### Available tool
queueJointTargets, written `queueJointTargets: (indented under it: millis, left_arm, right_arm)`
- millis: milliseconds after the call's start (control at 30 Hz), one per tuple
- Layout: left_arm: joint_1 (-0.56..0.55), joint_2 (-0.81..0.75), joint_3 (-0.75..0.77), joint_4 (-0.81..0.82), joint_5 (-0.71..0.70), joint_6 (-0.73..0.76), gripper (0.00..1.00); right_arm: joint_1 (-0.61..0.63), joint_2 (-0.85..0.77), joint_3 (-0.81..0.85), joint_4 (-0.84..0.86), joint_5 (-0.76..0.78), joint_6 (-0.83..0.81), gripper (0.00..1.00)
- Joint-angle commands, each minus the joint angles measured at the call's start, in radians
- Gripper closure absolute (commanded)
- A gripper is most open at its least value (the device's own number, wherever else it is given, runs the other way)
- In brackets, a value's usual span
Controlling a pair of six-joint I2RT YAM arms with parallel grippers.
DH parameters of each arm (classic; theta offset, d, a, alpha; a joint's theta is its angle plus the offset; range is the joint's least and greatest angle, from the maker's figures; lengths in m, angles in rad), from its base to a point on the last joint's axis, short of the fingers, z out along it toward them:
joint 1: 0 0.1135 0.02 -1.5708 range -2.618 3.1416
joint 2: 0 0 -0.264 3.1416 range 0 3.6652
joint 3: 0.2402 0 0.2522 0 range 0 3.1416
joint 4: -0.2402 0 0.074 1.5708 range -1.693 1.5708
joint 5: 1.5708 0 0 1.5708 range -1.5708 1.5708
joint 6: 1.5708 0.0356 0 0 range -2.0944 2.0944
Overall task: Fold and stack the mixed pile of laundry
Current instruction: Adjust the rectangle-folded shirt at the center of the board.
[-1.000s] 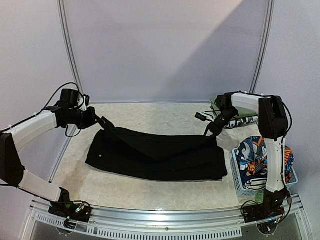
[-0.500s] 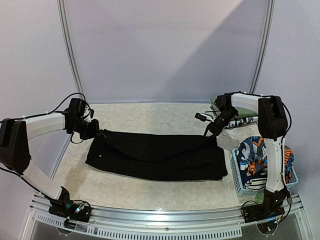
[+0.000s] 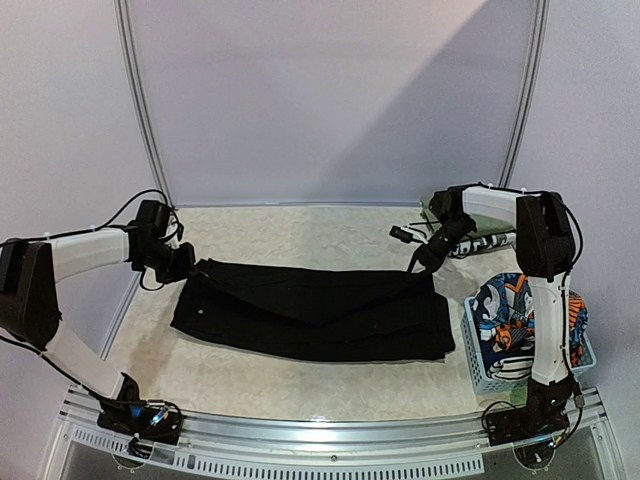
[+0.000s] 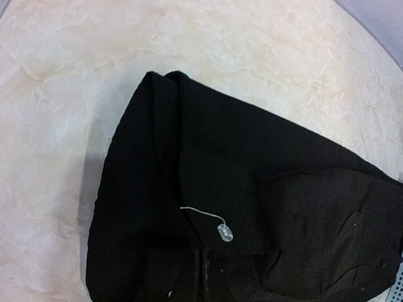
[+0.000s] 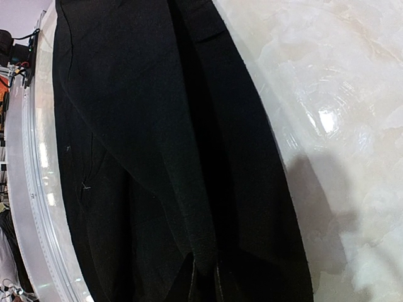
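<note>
The large black garment (image 3: 310, 312) of the laundry pile lies spread in a long folded band across the table (image 3: 300, 232). My left gripper (image 3: 193, 266) is shut on its far left corner, low at the table. In the left wrist view the closed jaws (image 4: 206, 280) pinch black fabric (image 4: 264, 189) just below a small clear tag (image 4: 225, 233). My right gripper (image 3: 417, 264) is shut on the far right corner; a fold of cloth (image 5: 182, 163) runs up from between its fingertips (image 5: 206, 286). An orange-blue-white cartoon-print garment (image 3: 505, 305) fills the basket.
A pale blue lattice basket (image 3: 490, 372) stands at the front right beside the right arm. Behind that arm lie a folded olive-green cloth (image 3: 437, 207) and a black-and-white printed piece (image 3: 485, 245). A metal rail (image 3: 330, 437) runs along the near edge.
My left gripper came down with the garment's left corner, which now lies flat instead of lifted. The right arm has stayed where it was.
</note>
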Motion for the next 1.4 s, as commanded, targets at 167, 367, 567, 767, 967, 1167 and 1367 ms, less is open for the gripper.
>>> queueJointTargets:
  millis: [167,367,567,767,967,1167,1367]
  left_arm:
    - [0.002,-0.035,0.079,0.093,0.092,0.071,1.00]
    - [-0.005,0.009,0.141,0.078,0.092,0.103,1.00]
    - [0.001,0.101,0.130,-0.044,0.042,0.083,1.00]
    - [0.002,0.124,0.068,-0.057,0.033,0.043,1.00]
    - [0.001,0.076,0.051,-0.107,-0.001,0.037,0.89]
    - [-0.009,-0.025,0.071,-0.146,-0.043,0.051,0.78]
    - [-0.184,-0.145,0.109,-0.027,-0.077,0.110,0.60]
  right_arm:
    - [-0.003,0.028,0.011,0.013,0.000,0.008,0.90]
    - [-0.003,0.032,0.014,0.018,0.000,0.015,0.90]
    - [-0.002,0.039,0.014,0.018,0.000,0.018,0.90]
    - [-0.003,0.043,0.009,0.016,0.012,0.016,0.89]
    - [-0.003,0.038,-0.008,0.018,0.025,0.012,0.84]
    - [-0.004,-0.002,-0.009,-0.019,0.010,0.005,0.66]
    - [-0.003,-0.003,0.040,-0.028,-0.002,0.024,0.50]
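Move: The left hand, shut on the shirt's upper layer near its far-left corner, has the shirt's middle roughly 20 cm to its right, 9 cm back and 4 cm lower. From the right hand, low at the far edge near the right end, that middle lies about 18 cm left, 10 cm back and 1 cm lower; the folded stack stands some 11 cm ahead and 10 cm right, the laundry basket about 19 cm right and 14 cm back. Left hand flicks the held shirt edge up-forward about 8 cm, lowers it back, releases, rises; right fingers open low. ##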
